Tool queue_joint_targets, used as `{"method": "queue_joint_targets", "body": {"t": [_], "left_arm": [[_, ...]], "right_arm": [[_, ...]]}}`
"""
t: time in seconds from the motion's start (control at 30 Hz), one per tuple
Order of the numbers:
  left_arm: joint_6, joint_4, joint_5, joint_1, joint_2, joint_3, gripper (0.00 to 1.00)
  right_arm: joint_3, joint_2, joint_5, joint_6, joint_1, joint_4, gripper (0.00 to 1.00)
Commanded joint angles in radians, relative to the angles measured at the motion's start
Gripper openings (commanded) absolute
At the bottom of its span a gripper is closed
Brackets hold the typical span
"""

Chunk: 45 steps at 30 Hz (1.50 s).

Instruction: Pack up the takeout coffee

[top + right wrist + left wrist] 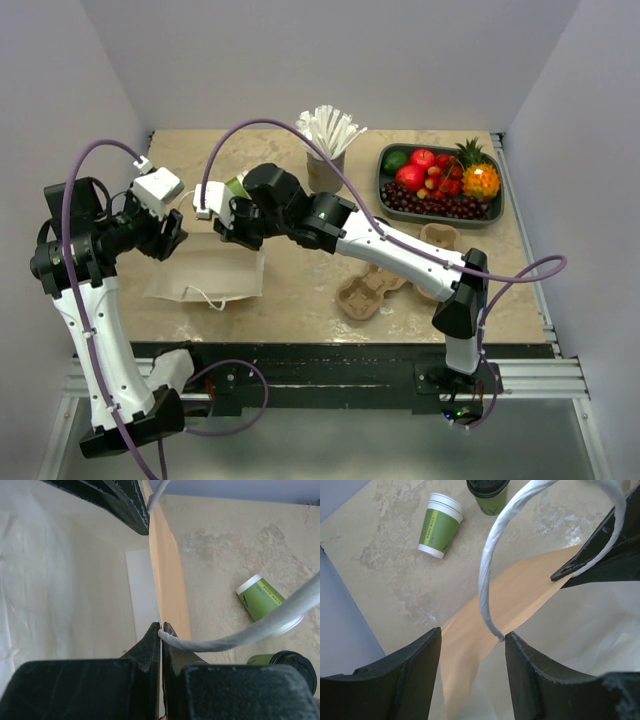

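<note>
The takeout coffee (489,492), a green cup with a black lid, stands on the table beyond the paper bag (205,275); it also shows at the lower right as the lidded cup (287,667). My right gripper (161,630) is shut on the bag's rim where the white twisted handle (240,632) is fixed. My left gripper (472,640) is open, its fingers either side of the same rim, with the same handle loop (487,570) arching above. The bag's far rim runs between the two grippers (170,235) (235,225).
A second green cup without a lid (440,526) lies tilted beside the coffee. A grey cup of white straws (325,150) and a tray of fruit (440,180) stand at the back. Cardboard cup carriers (365,295) lie right of the bag.
</note>
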<state>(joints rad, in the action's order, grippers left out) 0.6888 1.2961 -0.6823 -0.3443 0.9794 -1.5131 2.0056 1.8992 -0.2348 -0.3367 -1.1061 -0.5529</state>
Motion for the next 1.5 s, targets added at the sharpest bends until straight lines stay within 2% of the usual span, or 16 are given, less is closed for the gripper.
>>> {"method": "queue_joint_targets", "body": {"t": [0.0,0.2,0.4,0.53,0.57,0.67,0.7,0.77,1.0,1.07,1.1,1.13,1.17,1.2,1.33,1.47], "left_arm": [[0.127,0.02,0.018,0.004,0.016,-0.032,0.57],[0.161,0.022,0.035,0.005,0.004,-0.001,0.43],[0.166,0.022,-0.022,0.005,0.01,0.021,0.25],[0.172,0.022,-0.06,0.01,0.008,0.051,0.17],[0.175,0.022,-0.062,0.014,0.002,0.056,0.17],[0.193,0.022,-0.08,0.021,-0.013,0.077,0.33],[0.201,0.022,-0.086,0.025,-0.016,0.08,0.36],[0.204,0.022,-0.095,0.03,-0.012,0.09,0.34],[0.216,0.022,-0.102,0.034,0.01,0.099,0.1],[0.222,0.022,-0.123,0.036,0.01,0.1,0.08],[0.225,0.02,-0.131,0.036,0.008,0.103,0.0],[0.225,0.022,-0.152,0.036,0.007,0.108,0.0],[0.224,0.022,-0.16,0.037,0.008,0.111,0.0],[0.218,0.022,-0.164,0.036,0.01,0.114,0.0],[0.186,0.02,-0.137,0.036,0.021,0.111,0.0],[0.175,0.02,-0.071,0.037,0.016,0.09,0.0]], "right_arm": [[0.002,-0.017,-0.031,-0.036,-0.003,0.065,0.0],[-0.008,-0.019,-0.008,-0.062,-0.004,0.071,0.0],[-0.008,-0.011,-0.005,-0.068,-0.003,0.07,0.0],[-0.01,-0.008,0.009,-0.061,-0.003,0.074,0.0],[-0.01,-0.006,0.012,-0.059,-0.003,0.079,0.0],[-0.01,-0.003,0.025,-0.059,-0.003,0.08,0.0],[-0.008,-0.002,0.023,-0.059,-0.003,0.084,0.0],[-0.005,0.006,0.019,-0.061,-0.003,0.084,0.0],[0.013,0.024,0.02,-0.061,-0.003,0.082,0.0],[0.012,0.027,0.026,-0.062,-0.001,0.084,0.0],[0.013,0.031,0.029,-0.061,-0.003,0.09,0.0],[0.016,0.032,0.032,-0.056,-0.001,0.088,0.0],[0.021,0.038,0.052,-0.053,0.0,0.088,0.02],[0.031,0.04,0.067,-0.048,0.002,0.085,0.22],[0.033,-0.026,0.063,-0.033,0.057,0.041,0.6],[-0.037,-0.184,-0.035,0.025,0.164,0.019,0.73]]}}
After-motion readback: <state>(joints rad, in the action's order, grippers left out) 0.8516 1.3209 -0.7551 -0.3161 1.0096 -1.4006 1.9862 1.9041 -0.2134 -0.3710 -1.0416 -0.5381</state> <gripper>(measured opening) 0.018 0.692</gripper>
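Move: The far rim of the paper bag, at the left root of its handle, is almost between the left hand's open fingers, about 1 cm ahead, 1 cm right and 2 cm below. The right hand already pinches that rim; the left root lies some 7 cm to its left and 1 cm back. From the left hand, the lying cup is roughly 19 cm ahead, 3 cm right and 20 cm below; the lidded cup 21 cm ahead and 10 cm right. The bag's far rim passes from one grip to the other: the left hand sinks about 4 cm with a slight clockwise turn of some 10 degrees, its fingers part-closing, easing open a little, then shutting on the rim at the handle's left root. The right hand keeps its pinch, easing down a centimetre, until the left has shut; then it opens well and slips about 3 cm forward and slightly right. ##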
